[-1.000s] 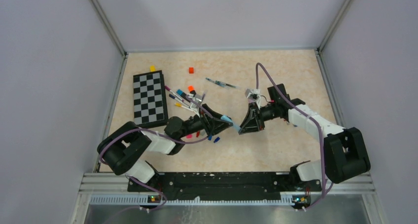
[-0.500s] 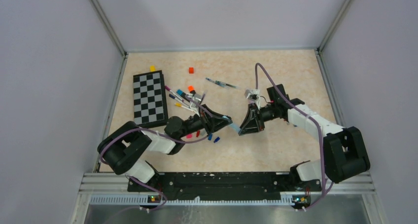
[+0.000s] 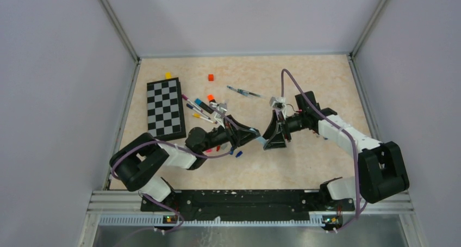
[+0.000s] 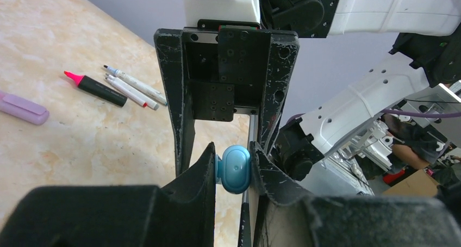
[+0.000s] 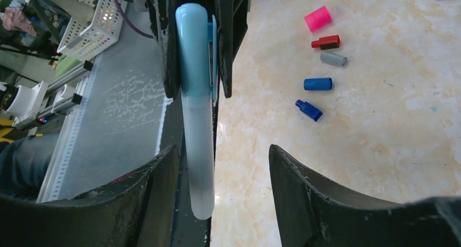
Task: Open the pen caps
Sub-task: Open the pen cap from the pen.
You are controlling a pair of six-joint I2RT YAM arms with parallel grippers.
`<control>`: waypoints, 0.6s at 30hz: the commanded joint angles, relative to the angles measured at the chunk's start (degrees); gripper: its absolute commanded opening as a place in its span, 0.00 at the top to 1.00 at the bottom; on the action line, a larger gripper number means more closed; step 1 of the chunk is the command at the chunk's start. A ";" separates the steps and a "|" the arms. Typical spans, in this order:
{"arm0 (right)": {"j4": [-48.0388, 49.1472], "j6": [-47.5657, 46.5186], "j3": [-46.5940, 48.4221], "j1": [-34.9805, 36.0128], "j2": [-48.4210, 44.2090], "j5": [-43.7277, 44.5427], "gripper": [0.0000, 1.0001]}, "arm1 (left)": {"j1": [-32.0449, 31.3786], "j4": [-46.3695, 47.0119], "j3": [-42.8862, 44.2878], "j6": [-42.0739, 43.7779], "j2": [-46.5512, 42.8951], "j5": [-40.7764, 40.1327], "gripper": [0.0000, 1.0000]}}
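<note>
A light blue pen point(image 5: 195, 111) hangs level between my two grippers above the table's middle. My left gripper point(image 4: 233, 155) is shut on its light blue cap point(image 4: 235, 169), whose rounded end faces the left wrist camera. My right gripper point(image 5: 223, 149) stands open around the pale barrel, which lies close to its left finger point(image 5: 157, 176) with a wide gap to the other. In the top view the left gripper point(image 3: 250, 134) and right gripper point(image 3: 272, 140) meet tip to tip. Loose pen caps point(image 5: 318, 84), pink, red, grey and blue, lie on the table beside them.
More pens point(image 3: 202, 109) lie in a cluster left of centre, two pens point(image 3: 243, 92) farther back. A black highlighter with a pink tip point(image 4: 97, 88) and white pens point(image 4: 133, 86) show in the left wrist view. A checkerboard point(image 3: 164, 108) sits left, with a yellow cube point(image 3: 168, 75) and a red cube point(image 3: 210, 77) behind.
My right gripper has opened and let go of the pen barrel. My left gripper closed on the cap end and keeps hold. Both arms stay nearly in place.
</note>
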 commanded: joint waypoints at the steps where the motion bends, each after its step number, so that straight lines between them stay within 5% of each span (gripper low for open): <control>1: 3.27 0.96 1.64 0.77 -1.76 0.22 0.40 | -1.45 0.15 2.80 2.20 -0.59 -1.70 1.00; 12: 3.64 1.73 1.81 1.60 -1.42 -0.05 0.61 | -2.56 -4.17 4.65 5.67 -0.90 -3.92 1.00; 13: 3.60 1.60 1.90 1.64 -1.50 -0.20 0.68 | -2.58 -4.27 4.61 5.77 -0.95 -3.87 1.00; 15: 2.59 0.67 2.31 1.66 -1.43 -0.89 1.00 | -2.56 -4.15 4.39 5.81 -1.02 -4.23 1.00; 18: -4.93 -7.33 4.02 1.66 -1.51 -1.23 1.00 | -1.16 -2.36 2.86 5.90 -3.29 -5.96 1.00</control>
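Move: The left hand already holds the light-blue pen by its cap, with the pale barrel slanting down to the right; the open right fingertips wait roughly 6 cm to its right, 1 cm back and 5 cm lower. From the right hand, the pen's middle lies about 3 cm left, 3 cm up and 1 cm back. On the table, about 15 cm below the right hand, a dark blue cap lies 11 cm left and 3 cm ahead, a blue cap 15 cm left and 4 cm ahead. The left hand, keeping its grip on the cap, carries the pen about 1.5 cm to the right and feeds the barrel farther in between the right fingers, with a small rise and dip on the way and an easing forward of nearly 1 cm that centres the barrel between them. The right hand stays nearly in place and, once the left has made most of its rightward travel, closes its wide-open fingers to pinch the pale barrel from both sides. ##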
